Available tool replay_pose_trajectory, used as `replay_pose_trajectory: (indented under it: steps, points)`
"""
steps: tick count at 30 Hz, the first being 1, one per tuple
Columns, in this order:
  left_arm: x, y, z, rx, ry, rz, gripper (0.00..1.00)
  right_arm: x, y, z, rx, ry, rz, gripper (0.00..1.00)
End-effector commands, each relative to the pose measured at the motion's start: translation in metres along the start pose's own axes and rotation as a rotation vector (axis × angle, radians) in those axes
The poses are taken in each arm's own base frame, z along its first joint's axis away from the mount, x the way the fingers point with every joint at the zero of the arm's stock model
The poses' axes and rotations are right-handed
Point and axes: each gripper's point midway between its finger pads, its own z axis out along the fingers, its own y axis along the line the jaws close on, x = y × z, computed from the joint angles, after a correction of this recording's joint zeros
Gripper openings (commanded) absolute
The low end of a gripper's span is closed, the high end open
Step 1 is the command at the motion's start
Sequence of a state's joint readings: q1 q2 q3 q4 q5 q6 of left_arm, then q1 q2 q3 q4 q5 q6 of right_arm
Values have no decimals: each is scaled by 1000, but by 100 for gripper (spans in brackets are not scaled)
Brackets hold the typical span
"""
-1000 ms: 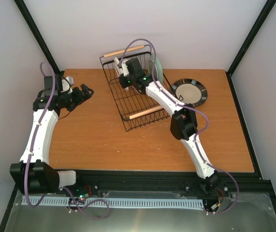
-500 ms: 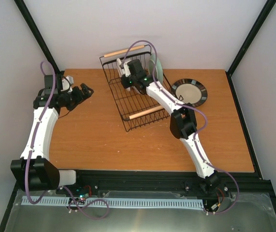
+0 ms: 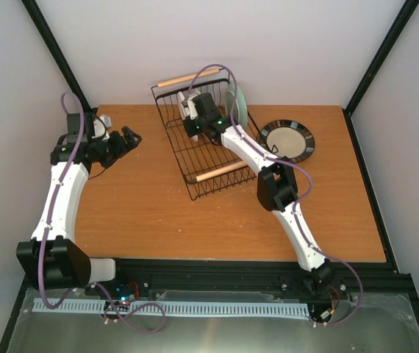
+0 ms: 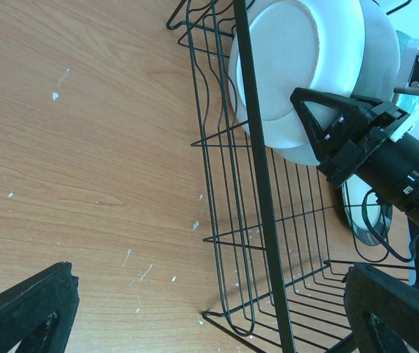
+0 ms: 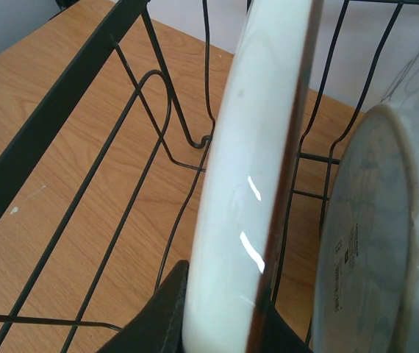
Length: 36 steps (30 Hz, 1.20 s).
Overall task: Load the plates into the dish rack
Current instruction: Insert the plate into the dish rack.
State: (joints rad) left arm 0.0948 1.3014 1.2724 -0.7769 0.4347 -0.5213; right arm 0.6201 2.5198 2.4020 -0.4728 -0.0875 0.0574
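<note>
The dish rack [image 3: 203,151], a black wire basket with wooden handles, stands at the back centre of the table. A mint green plate [image 3: 240,103] stands on edge along its right side, its underside showing in the right wrist view [image 5: 378,235]. My right gripper [image 5: 257,327] is inside the rack, shut on the edge of a plate [image 5: 261,147] with a white underside and a dark red rim, held upright beside the mint one. That plate shows in the left wrist view [image 4: 290,66] too. A black-rimmed cream plate [image 3: 287,141] lies flat to the right of the rack. My left gripper [image 3: 125,140] hangs open left of the rack, holding nothing.
The rack's wire wall [image 4: 257,184] stands right in front of my left gripper's fingers [image 4: 26,312]. Bare wooden table [image 3: 151,206] lies in front of the rack. Black frame posts [image 3: 55,51] rise at the back corners, with white walls behind.
The right gripper and its plate have shifted lower inside the rack. The left arm has not moved.
</note>
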Motion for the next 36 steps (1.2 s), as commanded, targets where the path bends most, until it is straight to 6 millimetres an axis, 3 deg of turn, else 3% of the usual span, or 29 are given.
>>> replay_pose_trajectory:
  steps: [1,10,25,36]
  points:
    - [-16,-11,-10,27,-53,45,100,-35,10,-14,-13,-115,-32,12]
    - [-14,-11,-12,31,-54,43,100,-28,17,-17,-2,-87,-53,16]
    - [-8,-12,-20,38,-64,45,100,-22,24,-24,24,-65,-77,31]
    - [-1,-13,-19,62,-55,29,100,-11,22,-58,53,-56,-86,43]
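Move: My right hand holds the near edge of the striped plate, already down in the rack. The plate's middle is about 8 cm ahead, 2 cm left and 3 cm below. The flower plate is roughly 5 cm to the right of it, the mint plate about 10 cm ahead and 15 cm right of my hand. The rack's near wooden handle is 15 cm back and 13 cm right. From my left hand, the striped plate is some 22 cm ahead, 14 cm right and 12 cm below. With my right hand I let go of the striped plate, parting the fingers gradually from their pinch to a bit under half open, one still on each side of the edge. I ease back barely 1 cm with a slight dip at first, then draw back faster, away from the plate's middle, ending about 3.5 cm back and 1 cm right. ##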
